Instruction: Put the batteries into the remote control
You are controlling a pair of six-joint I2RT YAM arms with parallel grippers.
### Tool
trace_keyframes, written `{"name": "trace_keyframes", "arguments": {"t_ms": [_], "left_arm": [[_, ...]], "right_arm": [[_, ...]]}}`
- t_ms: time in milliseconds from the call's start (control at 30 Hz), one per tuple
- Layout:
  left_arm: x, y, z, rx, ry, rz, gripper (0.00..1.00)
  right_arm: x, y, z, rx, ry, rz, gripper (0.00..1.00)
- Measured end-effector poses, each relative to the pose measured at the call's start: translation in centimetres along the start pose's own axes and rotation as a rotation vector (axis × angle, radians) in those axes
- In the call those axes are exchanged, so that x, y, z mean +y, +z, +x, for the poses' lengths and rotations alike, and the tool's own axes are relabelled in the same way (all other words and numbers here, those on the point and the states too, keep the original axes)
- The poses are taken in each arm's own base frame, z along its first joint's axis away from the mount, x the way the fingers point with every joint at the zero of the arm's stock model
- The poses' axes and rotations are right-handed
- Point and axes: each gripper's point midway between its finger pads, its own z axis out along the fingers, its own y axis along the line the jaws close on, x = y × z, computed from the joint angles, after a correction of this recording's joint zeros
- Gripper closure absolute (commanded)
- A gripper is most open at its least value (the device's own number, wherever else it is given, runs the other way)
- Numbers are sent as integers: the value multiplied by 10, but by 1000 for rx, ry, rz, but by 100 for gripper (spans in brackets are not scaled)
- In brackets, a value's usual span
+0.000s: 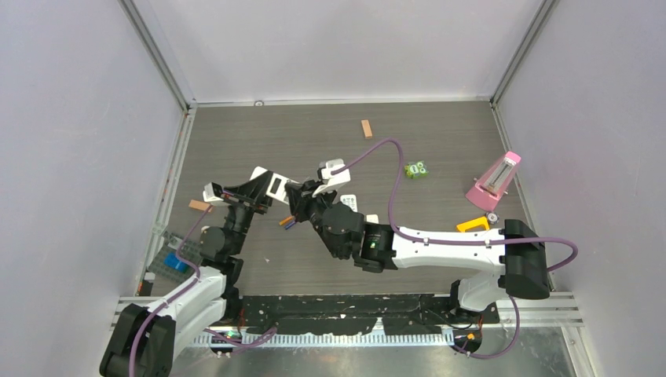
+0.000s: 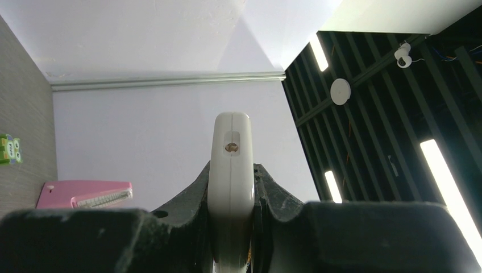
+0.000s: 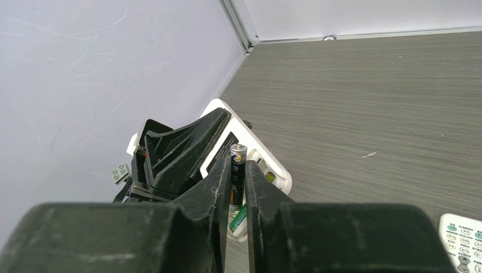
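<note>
My left gripper (image 1: 253,196) is shut on the long white remote control (image 1: 271,184) and holds it on edge above the table. In the left wrist view the remote control (image 2: 230,165) stands clamped between both black fingers (image 2: 273,196). My right gripper (image 3: 237,164) is shut on a dark slim battery (image 3: 237,156), whose metal tip pokes out past the fingertips. The battery hangs right over the remote control's (image 3: 271,170) open end. In the top view the right gripper (image 1: 302,203) meets the remote control, and a small orange and blue cell (image 1: 287,222) shows just beside it.
A pink wedge-shaped object (image 1: 495,181) and a green toy (image 1: 416,169) sit at the right. A tan wooden block (image 1: 366,128) lies at the back and another (image 1: 199,206) at the left. A yellow piece (image 1: 473,225) and blue bricks (image 1: 174,263) lie near. A second remote (image 3: 463,242) lies close by.
</note>
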Motion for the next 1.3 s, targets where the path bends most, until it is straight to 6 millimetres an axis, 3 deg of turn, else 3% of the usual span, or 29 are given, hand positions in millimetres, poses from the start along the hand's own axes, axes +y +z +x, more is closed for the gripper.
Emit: {"name": "trace_keyframes", "arguments": {"t_ms": [533,767,867,1033,1200,1300], "left_arm": [[2,-1,1,6,1,-7,100],[5,-1,0,4,1,-17,100],[8,-1,0,2,1,-23,100],[8,-1,0,2,-2,-23,100],[-8,-2,3,16,-26,34,100],[-13,-5,5,24,-29,53,100]], "right_arm": [[1,-3,4,-6,16,37,70],[2,-5,6,2,26,46,61],[1,-6,6,4,26,51,53],[-2,-12,-5,2,21,52,46],[-8,-18,-14,8,-24,61,45],[-11,-22,-15,29,-54,51,27]]}}
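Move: The right gripper still pinches the black battery. Its place in the remote's battery compartment is about 1 cm ahead and 1 cm left of this hand, a shade lower, with the green battery about 2 cm ahead and 1 cm left. On the table some 27 cm below, the loose orange battery is roughly 8 cm ahead and 2 cm left. From the left gripper, holding the remote, the compartment is about 5 cm right and 3 cm back, nearly level. Open the right fingers steadily from their narrow grip to about half wide and let go of the black battery in the compartment, easing the hand back less than 1 cm meanwhile. Then, still opening, draw it off to the right by roughly 2.5 cm and up about 1 cm, away from the remote. Keep the left gripper shut on the remote, bringing it up and back about 1 cm at the end. ##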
